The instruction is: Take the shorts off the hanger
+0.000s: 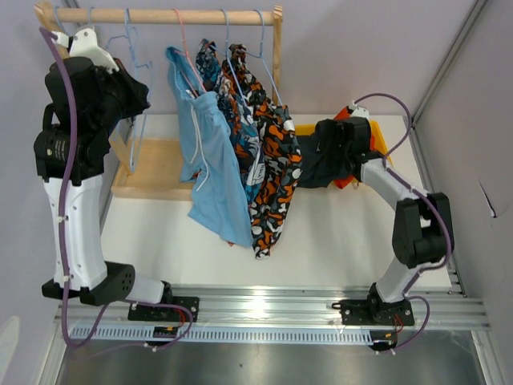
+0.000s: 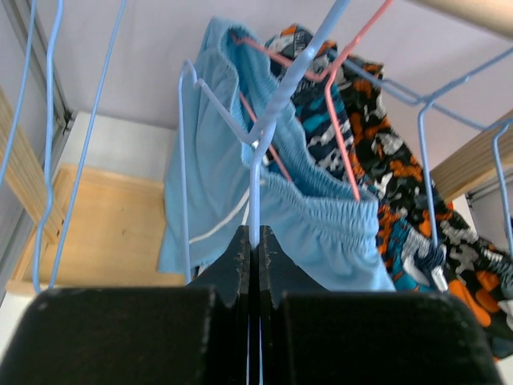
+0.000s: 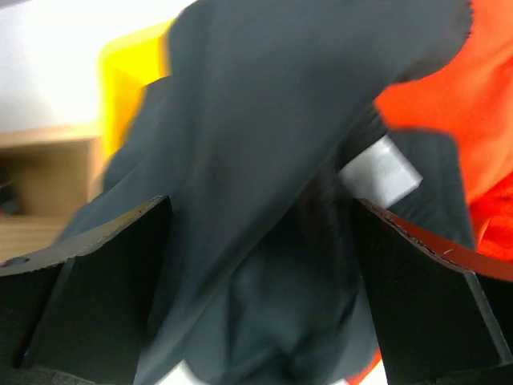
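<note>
Three shorts hang on wire hangers from the wooden rod (image 1: 168, 14): light blue shorts (image 1: 212, 160) (image 2: 321, 216) on a pink hanger (image 2: 341, 120), a blue-and-orange print pair (image 1: 247, 148) (image 2: 321, 132), and an orange-black-white blotch pair (image 1: 276, 176) (image 2: 385, 156). My left gripper (image 1: 138, 103) (image 2: 255, 237) is raised at the rack's left end, shut on an empty light blue hanger (image 2: 276, 112). Dark grey shorts (image 1: 317, 172) (image 3: 264, 120) lie on the table over orange shorts (image 1: 345, 183) (image 3: 449, 104). My right gripper (image 1: 319, 148) (image 3: 260, 208) is open, with the grey fabric lying loosely between its wide jaws.
The rack's wooden base (image 1: 156, 168) lies on the white table (image 1: 337, 241) at the back left. More empty blue hangers (image 1: 128, 48) hang near the left post. Something yellow (image 1: 378, 143) sits under the pile at the right. A wall stands behind the rack.
</note>
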`<state>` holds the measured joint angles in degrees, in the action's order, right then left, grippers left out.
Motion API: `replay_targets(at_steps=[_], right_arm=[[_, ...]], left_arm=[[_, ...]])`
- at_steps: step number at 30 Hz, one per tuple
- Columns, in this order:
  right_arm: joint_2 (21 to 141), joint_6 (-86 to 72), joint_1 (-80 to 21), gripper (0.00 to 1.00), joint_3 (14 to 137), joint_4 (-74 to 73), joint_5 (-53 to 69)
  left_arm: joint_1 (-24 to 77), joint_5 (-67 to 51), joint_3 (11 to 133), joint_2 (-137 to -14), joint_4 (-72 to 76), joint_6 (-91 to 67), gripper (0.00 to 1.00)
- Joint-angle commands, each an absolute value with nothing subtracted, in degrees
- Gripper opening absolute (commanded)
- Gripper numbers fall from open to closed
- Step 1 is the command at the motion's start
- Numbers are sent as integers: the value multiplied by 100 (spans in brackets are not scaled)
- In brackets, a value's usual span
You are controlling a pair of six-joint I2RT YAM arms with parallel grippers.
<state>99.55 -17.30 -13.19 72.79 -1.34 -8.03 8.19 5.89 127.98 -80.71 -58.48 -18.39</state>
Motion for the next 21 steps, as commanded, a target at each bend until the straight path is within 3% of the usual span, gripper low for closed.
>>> replay_targets(at_steps=[1,12,16,21], right_arm=[[8905,-2004,-1546,100,7041,211,-624],[5715,-2496,-2934,99,4519,176,-905],[5467,-2304,-3759,99,4526,27,-1291],[5554,-2180,-4016,99,4904,-465,-1687]], left_arm=[[721,650,13367,-8437,-5687,-1635,0],[19,178,13982,-9806,-4684,-1538,0],[-255,44,14019,-10046,-4483,-1767,0],[-255,44,13118,-9704,-4395,-1863,3]])
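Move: The stretch of rail for the left hand's empty hanger is about 20 cm ahead, 5 cm left and 12 cm above. Empty hangers are some 15 cm ahead and 13 cm left, roughly level; the light blue shorts 18 cm ahead, 15 cm right, 12 cm lower. Those shorts are about 40 cm left of the right hand, 4 cm back, 20 cm higher; the patterned garment 22 cm left, 5 cm back, 12 cm higher. Right below is the yellow basket. Still pinching the empty hanger, the left hand pushes it about 15 cm forward and leftward to the rail, rising slightly, then sinking some 4 cm, to bring its hook over. The right hand, already open, comes free of the dark garment and draws back about 20 cm, going left and up about 10 cm each towards the light blue shorts, turning some 20 degrees counter-clockwise. ##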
